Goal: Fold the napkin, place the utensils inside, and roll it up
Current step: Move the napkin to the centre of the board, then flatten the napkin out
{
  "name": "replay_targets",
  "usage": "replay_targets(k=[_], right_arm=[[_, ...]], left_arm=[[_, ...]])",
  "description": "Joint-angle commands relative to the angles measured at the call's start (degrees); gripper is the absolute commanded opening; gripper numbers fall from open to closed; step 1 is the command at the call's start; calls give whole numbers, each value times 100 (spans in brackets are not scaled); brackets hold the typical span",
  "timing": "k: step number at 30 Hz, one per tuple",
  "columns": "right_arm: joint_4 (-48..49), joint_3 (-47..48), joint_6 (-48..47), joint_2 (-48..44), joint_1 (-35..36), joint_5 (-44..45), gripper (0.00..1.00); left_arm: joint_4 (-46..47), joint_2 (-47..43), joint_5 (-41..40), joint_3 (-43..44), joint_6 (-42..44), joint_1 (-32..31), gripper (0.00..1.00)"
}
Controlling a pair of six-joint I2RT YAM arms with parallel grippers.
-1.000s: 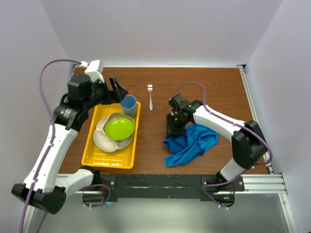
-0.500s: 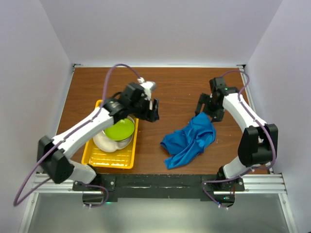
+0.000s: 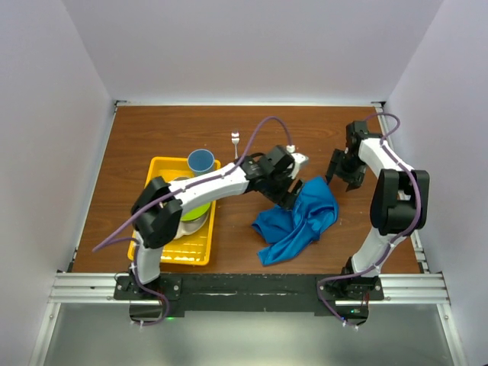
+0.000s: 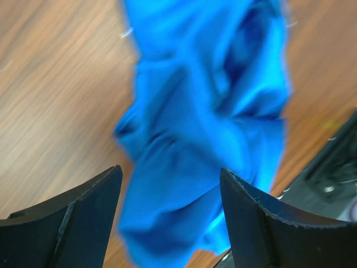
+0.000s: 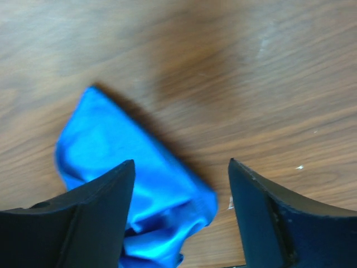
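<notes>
The napkin (image 3: pixel 299 219) is a crumpled bright blue cloth lying on the wooden table right of centre. My left arm reaches across the table, and my left gripper (image 3: pixel 287 192) hangs open over the napkin's upper left edge. In the left wrist view the napkin (image 4: pixel 206 111) fills the gap under the open left gripper (image 4: pixel 170 173). My right gripper (image 3: pixel 341 171) stands open just right of the napkin's top corner. The right wrist view shows that corner (image 5: pixel 117 151) below the right gripper (image 5: pixel 181 163), with nothing held. The fork (image 3: pixel 235 141) lies behind the left arm.
A yellow tray (image 3: pixel 152 238) on the left holds a blue cup (image 3: pixel 201 162), a green plate (image 3: pixel 195 210) and white dishes. My left arm's purple cable arcs over the table's middle. White walls close in the table on three sides.
My left arm swung from the tray's far side across to the napkin. My right gripper let go of the napkin and pulled back to the right, now wider open.
</notes>
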Motion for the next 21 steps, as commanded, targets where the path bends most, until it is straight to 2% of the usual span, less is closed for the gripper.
replay_targets(k=[1,6,13,14,16,19,20,21], right_arm=[[542,-491,-278,-107,-22,-431,68],[841,-870,-287,-72,-13,-503,55],[894,-915,-278,-80,-22,-582,46],[894,-923,-278,-54,-22,-582,39],[929,-958,-287,-36,-13,-591,34],[973,-941,-261,-19,-22,-591,17],[990,-932,-252,-36,-13,-617,6],[991,-880,-234,-36,-13,-643,0]], left_arm=[[43,498,418,813,77,-256,74],[-150,1034,340,1270,173,-344,69],[-397,1273,49,1359,235,-353,47],[-388,1255,23,1333,243,-353,44],[-388,1238,-4,1262,235,-353,35],[-450,1141,-118,1271,244,-353,21],[-458,1036,-179,1280,252,-353,19],[-537,966,-354,1297,261,-353,13]])
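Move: The left hand hovers open over the napkin's crumpled middle. The fold it will take is about 4 cm to the right, 1 cm back and 6 cm below; the fork lies some 15 cm ahead and 16 cm left, the blue cup 11 cm ahead and 27 cm left. For the right hand, the napkin's far right edge is about 2 cm back, 1 cm left and 4 cm down, with the napkin's far tip some 2 cm ahead and 7 cm left. Both grippers come down onto the napkin and close to pinch it: the left on a raised, hemmed fold in its middle after sliding about 5 cm right and then sinking nearly as far, the right on the far right edge after dropping some 4 cm while easing about 2 cm back. Both then hold nearly still as their fingers go from wide to almost shut, wrists barely turning. ##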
